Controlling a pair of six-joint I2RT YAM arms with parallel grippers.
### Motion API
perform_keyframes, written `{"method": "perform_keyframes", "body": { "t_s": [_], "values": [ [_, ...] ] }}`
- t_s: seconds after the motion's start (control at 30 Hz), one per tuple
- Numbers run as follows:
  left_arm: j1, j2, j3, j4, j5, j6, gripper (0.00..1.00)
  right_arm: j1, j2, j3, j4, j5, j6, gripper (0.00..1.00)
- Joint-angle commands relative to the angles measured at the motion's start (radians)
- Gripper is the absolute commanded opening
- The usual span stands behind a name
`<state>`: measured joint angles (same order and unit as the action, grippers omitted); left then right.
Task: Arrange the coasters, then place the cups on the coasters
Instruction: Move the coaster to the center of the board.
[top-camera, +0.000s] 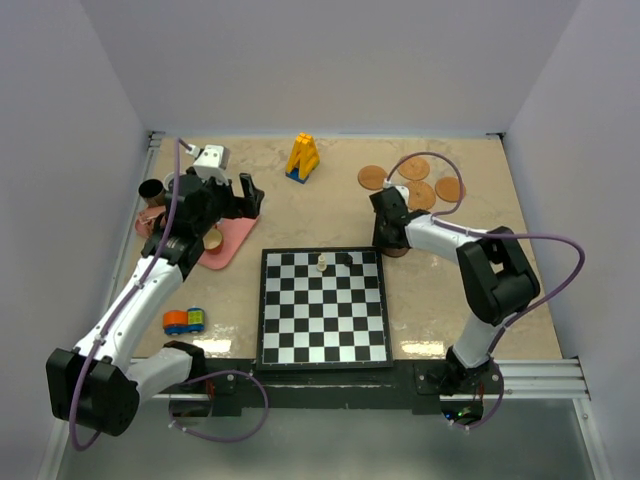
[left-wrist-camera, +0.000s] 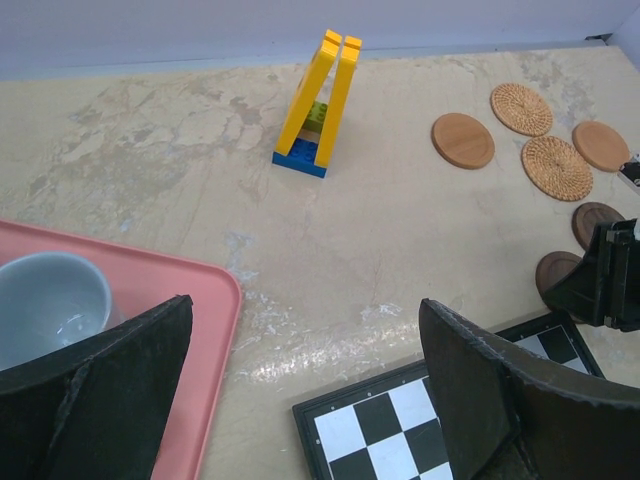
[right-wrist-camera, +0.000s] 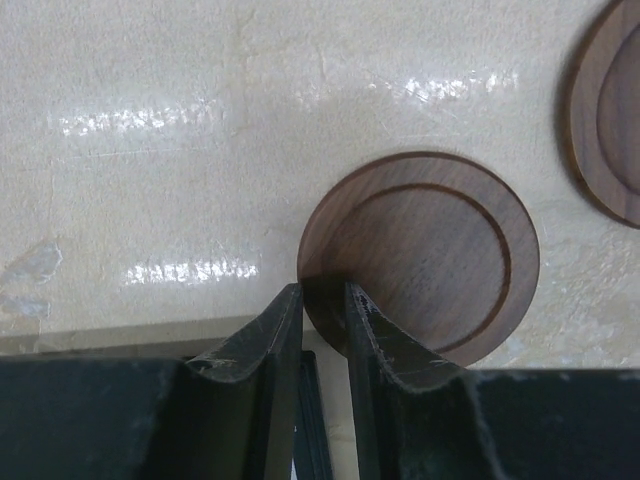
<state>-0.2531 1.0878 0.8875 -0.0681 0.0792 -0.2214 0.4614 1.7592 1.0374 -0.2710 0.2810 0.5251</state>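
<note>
A dark brown coaster (right-wrist-camera: 430, 250) lies flat on the table by the chessboard's far right corner. My right gripper (right-wrist-camera: 324, 295) is drawn close around its near-left rim, one finger outside the edge and one over the disc. A second dark coaster (right-wrist-camera: 605, 130) lies just beyond. Further coasters (left-wrist-camera: 463, 140), smooth tan and woven, lie in a loose cluster at the back right (top-camera: 421, 195). A pale blue-grey cup (left-wrist-camera: 50, 295) stands on the pink tray (left-wrist-camera: 215, 300), and other cups (top-camera: 150, 188) are partly hidden behind my left arm. My left gripper (left-wrist-camera: 305, 320) hangs wide open and empty above the table beside the tray.
A chessboard (top-camera: 322, 308) with two small pieces (top-camera: 321, 264) fills the near middle. A yellow block tower (top-camera: 303, 157) stands at the back centre. A small orange, blue and green toy (top-camera: 184, 321) lies near the left front. Walls enclose the table on three sides.
</note>
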Motion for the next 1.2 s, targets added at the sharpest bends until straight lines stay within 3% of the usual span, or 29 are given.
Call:
{"method": "perform_keyframes", "body": {
  "t_s": [0.0, 0.33, 0.73, 0.93, 1.17],
  "values": [
    [-0.017, -0.032, 0.004, 0.051, 0.014, -0.015, 1.00, -0.009, -0.024, -0.072, -0.102, 0.024, 0.049, 0.26],
    [-0.026, -0.052, 0.004, 0.051, 0.013, -0.015, 1.00, -0.017, -0.084, -0.137, -0.117, 0.050, 0.064, 0.27],
    [-0.026, -0.040, 0.005, 0.051, -0.015, -0.004, 1.00, -0.017, -0.067, 0.021, -0.129, 0.058, 0.026, 0.42],
    [-0.026, -0.031, 0.004, 0.051, -0.027, 0.002, 1.00, -0.017, -0.049, 0.113, -0.132, 0.060, -0.023, 0.54],
    [-0.026, -0.019, 0.005, 0.051, -0.041, 0.010, 1.00, -0.053, 0.083, 0.191, -0.105, 0.077, -0.102, 0.67]
  ]
}}
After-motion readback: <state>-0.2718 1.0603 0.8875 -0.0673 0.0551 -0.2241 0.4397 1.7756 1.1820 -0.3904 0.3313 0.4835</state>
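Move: The near dark coaster has its middle about 3 cm right and 1 cm ahead of the right fingertips, which are low at its left rim, some 1 cm above it. The chessboard's middle is 16 cm back and 17 cm left, its far right corner almost under the fingers. The other dark coaster lies about 12 cm right and 5 cm ahead, the woven coaster 11 cm right and 14 cm ahead. From the left hand, the near dark coaster is roughly 38 cm right, 2 cm ahead and 24 cm below. The near dark coaster and the chessboard's far right corner are pushed along by the right fingertips, still low at the coaster's left rim, as the hand slides about 3.5 cm diagonally back and right with a slight clockwise turn. The fingers then open to well over half while the hand lifts off some 3 cm and swings forward about 5 cm, towards the far left of the coaster. ##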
